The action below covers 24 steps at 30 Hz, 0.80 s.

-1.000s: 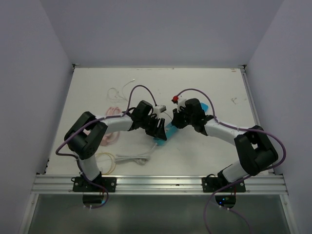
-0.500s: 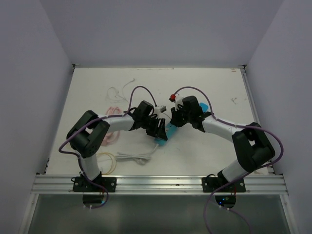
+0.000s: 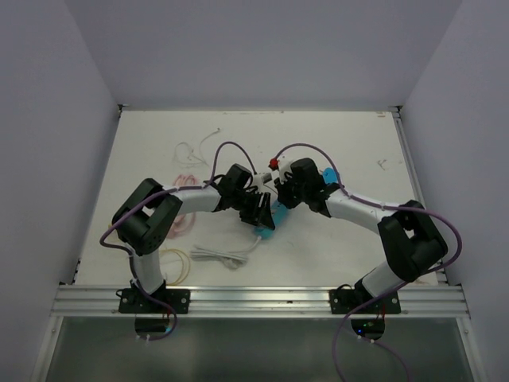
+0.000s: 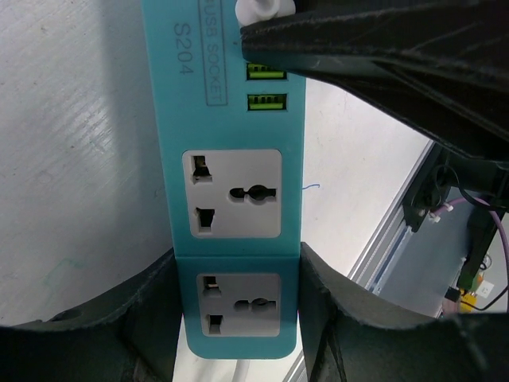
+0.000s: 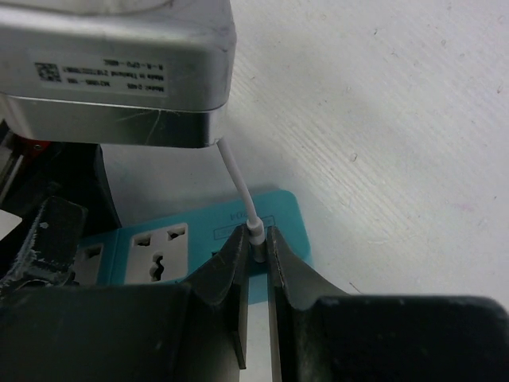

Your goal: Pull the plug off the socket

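Note:
The socket is a teal power strip [image 4: 238, 119] with two universal outlets and two green USB ports, lying mid-table [image 3: 281, 213]. My left gripper [image 4: 237, 318] is shut on the strip's near end, one finger against each long side [image 3: 265, 219]. The plug [image 5: 258, 235] is small and white, with a thin white cable [image 5: 236, 171] rising from it. My right gripper [image 5: 256, 247] is shut on it over the strip's USB end [image 3: 280, 189]. In the left wrist view the plug [image 4: 258, 8] peeks out above the USB ports. The fingers hide whether it is seated.
A pink cable coil [image 3: 187, 181], thin white wires [image 3: 199, 147], a bundled white cable [image 3: 227, 256] and a pale loop [image 3: 175, 261] lie left of the strip. An aluminium rail [image 3: 254, 298] runs along the near table edge. Grey walls close in both sides.
My right gripper has shifted a little to the left with the plug in it. The left gripper has nudged slightly right along with the strip.

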Each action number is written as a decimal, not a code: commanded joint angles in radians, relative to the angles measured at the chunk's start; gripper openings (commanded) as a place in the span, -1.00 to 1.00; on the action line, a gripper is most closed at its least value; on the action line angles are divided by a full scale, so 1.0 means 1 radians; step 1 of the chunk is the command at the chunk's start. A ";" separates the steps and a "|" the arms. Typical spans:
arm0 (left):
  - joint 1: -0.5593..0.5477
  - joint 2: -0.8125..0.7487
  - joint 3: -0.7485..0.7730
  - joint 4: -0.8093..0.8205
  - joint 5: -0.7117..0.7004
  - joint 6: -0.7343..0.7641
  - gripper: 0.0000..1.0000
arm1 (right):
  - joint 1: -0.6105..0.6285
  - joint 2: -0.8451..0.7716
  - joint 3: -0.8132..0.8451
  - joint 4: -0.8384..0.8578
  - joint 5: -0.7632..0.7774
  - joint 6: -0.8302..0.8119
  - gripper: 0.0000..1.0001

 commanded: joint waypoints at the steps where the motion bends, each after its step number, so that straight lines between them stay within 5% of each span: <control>1: -0.042 0.013 0.054 0.034 0.151 0.013 -1.00 | 0.040 0.005 0.074 0.114 -0.010 -0.014 -1.00; 7: -0.028 -0.007 0.056 0.006 0.110 0.037 -1.00 | 0.038 -0.007 0.072 0.077 0.019 -0.003 -1.00; 13: -0.028 -0.047 0.038 -0.013 -0.001 0.083 -1.00 | 0.035 -0.032 0.088 0.029 0.019 0.103 -0.09; 16: -0.028 -0.061 0.019 -0.005 -0.045 0.085 -1.00 | 0.032 -0.056 0.080 0.028 0.044 0.147 0.20; 24: -0.027 -0.110 -0.018 0.030 -0.197 0.064 -1.00 | 0.012 -0.141 0.045 -0.072 0.173 0.258 0.63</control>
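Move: The right fingers are already shut on the white USB plug standing in the far end of the blue socket. The socket's middle lies about 4 cm back, 1 cm left and 3 cm below this hand; the loose blue plug rests about 8 cm ahead, 14 cm right and 6 cm lower. From the left hand, which grips the socket's near end, the white plug is roughly 9 cm ahead, 4 cm right and 3 cm higher. Upward, after a short hold in place, goes the right hand: its fingers spread wide and let go of the white USB plug, and it rises about 4 cm away from the socket, edging forward some 1 cm and turning roughly 10 degrees clockwise. The left hand keeps its pinch on the socket's near end, easing forward about 1 cm at the last with a slight upward tilt. ##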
